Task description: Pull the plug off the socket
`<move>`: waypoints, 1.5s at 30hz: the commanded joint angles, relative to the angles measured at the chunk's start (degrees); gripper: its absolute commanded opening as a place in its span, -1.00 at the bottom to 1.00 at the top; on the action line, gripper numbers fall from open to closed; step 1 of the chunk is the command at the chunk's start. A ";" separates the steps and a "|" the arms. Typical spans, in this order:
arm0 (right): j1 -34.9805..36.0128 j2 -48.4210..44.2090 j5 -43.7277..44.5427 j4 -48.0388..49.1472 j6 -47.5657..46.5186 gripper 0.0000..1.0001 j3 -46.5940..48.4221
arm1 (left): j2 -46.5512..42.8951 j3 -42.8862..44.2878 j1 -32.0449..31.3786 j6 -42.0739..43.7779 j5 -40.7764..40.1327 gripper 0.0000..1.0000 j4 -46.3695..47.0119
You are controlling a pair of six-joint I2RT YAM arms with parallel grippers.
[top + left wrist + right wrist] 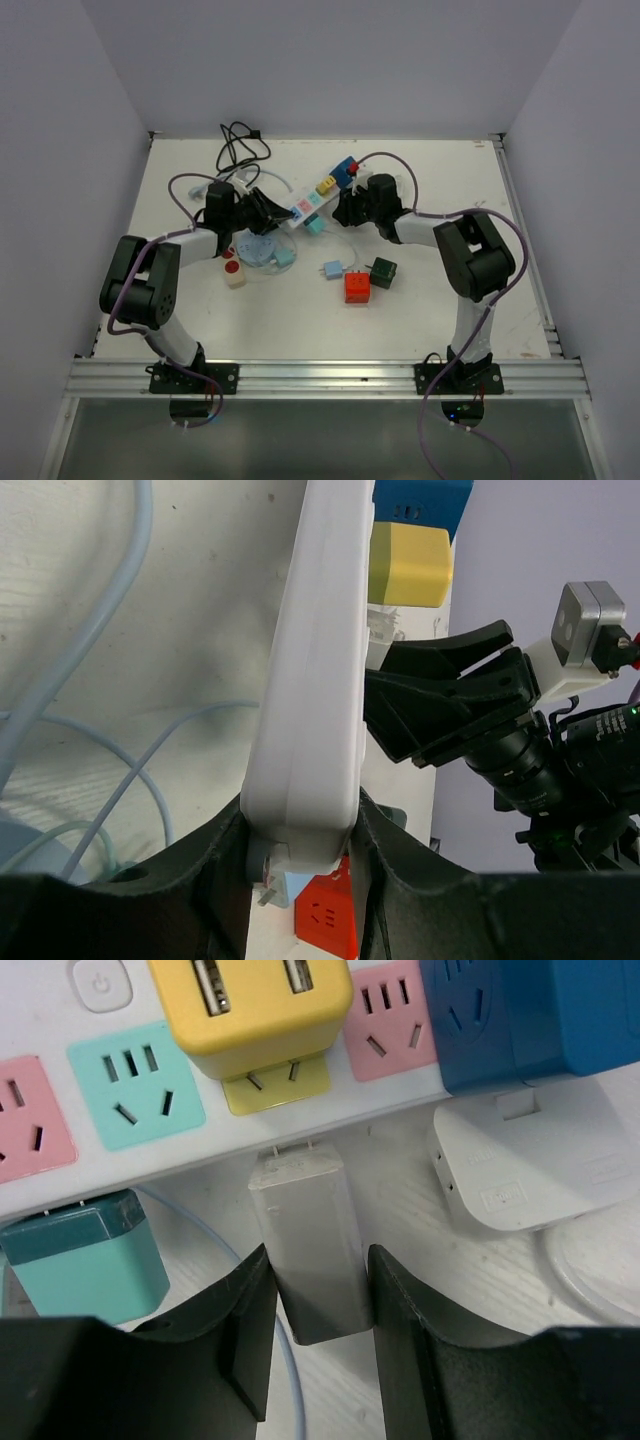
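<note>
A white power strip (305, 207) with pink and teal sockets (135, 1085) lies at the table's back middle. My left gripper (300, 850) is shut on the strip's (310, 680) near end, one finger on each side. A grey plug (308, 1230) is plugged in, its two prongs in the strip's side edge. My right gripper (318, 1310) has closed around this plug's body, its fingers (240, 1320) pressing both sides. In the top view the right gripper (338, 207) sits at the strip's near side and hides the grey plug.
A yellow USB adapter (250, 1005) and a blue plug (530, 1020) sit in the strip. A teal plug (85, 1255) and a white adapter (530, 1160) lie beside the grey one. A red cube (358, 288), a dark green cube (383, 272) and cables (240, 145) lie about.
</note>
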 commanded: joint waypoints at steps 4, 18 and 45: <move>1.31 -9.49 3.55 -10.59 -6.44 -1.00 -1.11 | 1.62 7.49 1.11 -1.92 -2.69 -1.00 -1.23; 2.37 -10.47 2.07 -33.45 -7.50 -1.00 7.41 | 1.44 11.90 1.64 4.05 -9.73 -1.00 -6.69; 2.54 -9.23 -6.47 -42.79 0.67 -1.00 11.65 | -1.20 6.36 -4.60 7.66 -16.15 -1.00 -4.58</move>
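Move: The right fingers already hold the white plug practically at the hand point, its prongs at the near side of the power strip, whose middle is about 2 cm ahead and 5 cm left. The yellow adapter sits 5 cm ahead and 3 cm left, the teal adapter 5 cm back and 6 cm left, the blue cube 8 cm ahead and 1 cm right. From the left hand, gripping the strip's end, the plug lies about 11 cm right, 3 cm ahead, 4 cm lower. Keep both grips shut and lift a little with both hands, the left carrying the strip some 3 cm forward and up, then holding there with a slight tilt. Draw the right hand back, at first also rightward, slowly against the strip, then faster with a swing back left, about 9 cm in all, tipping its fingers down some 20 degrees as the plug comes away. ##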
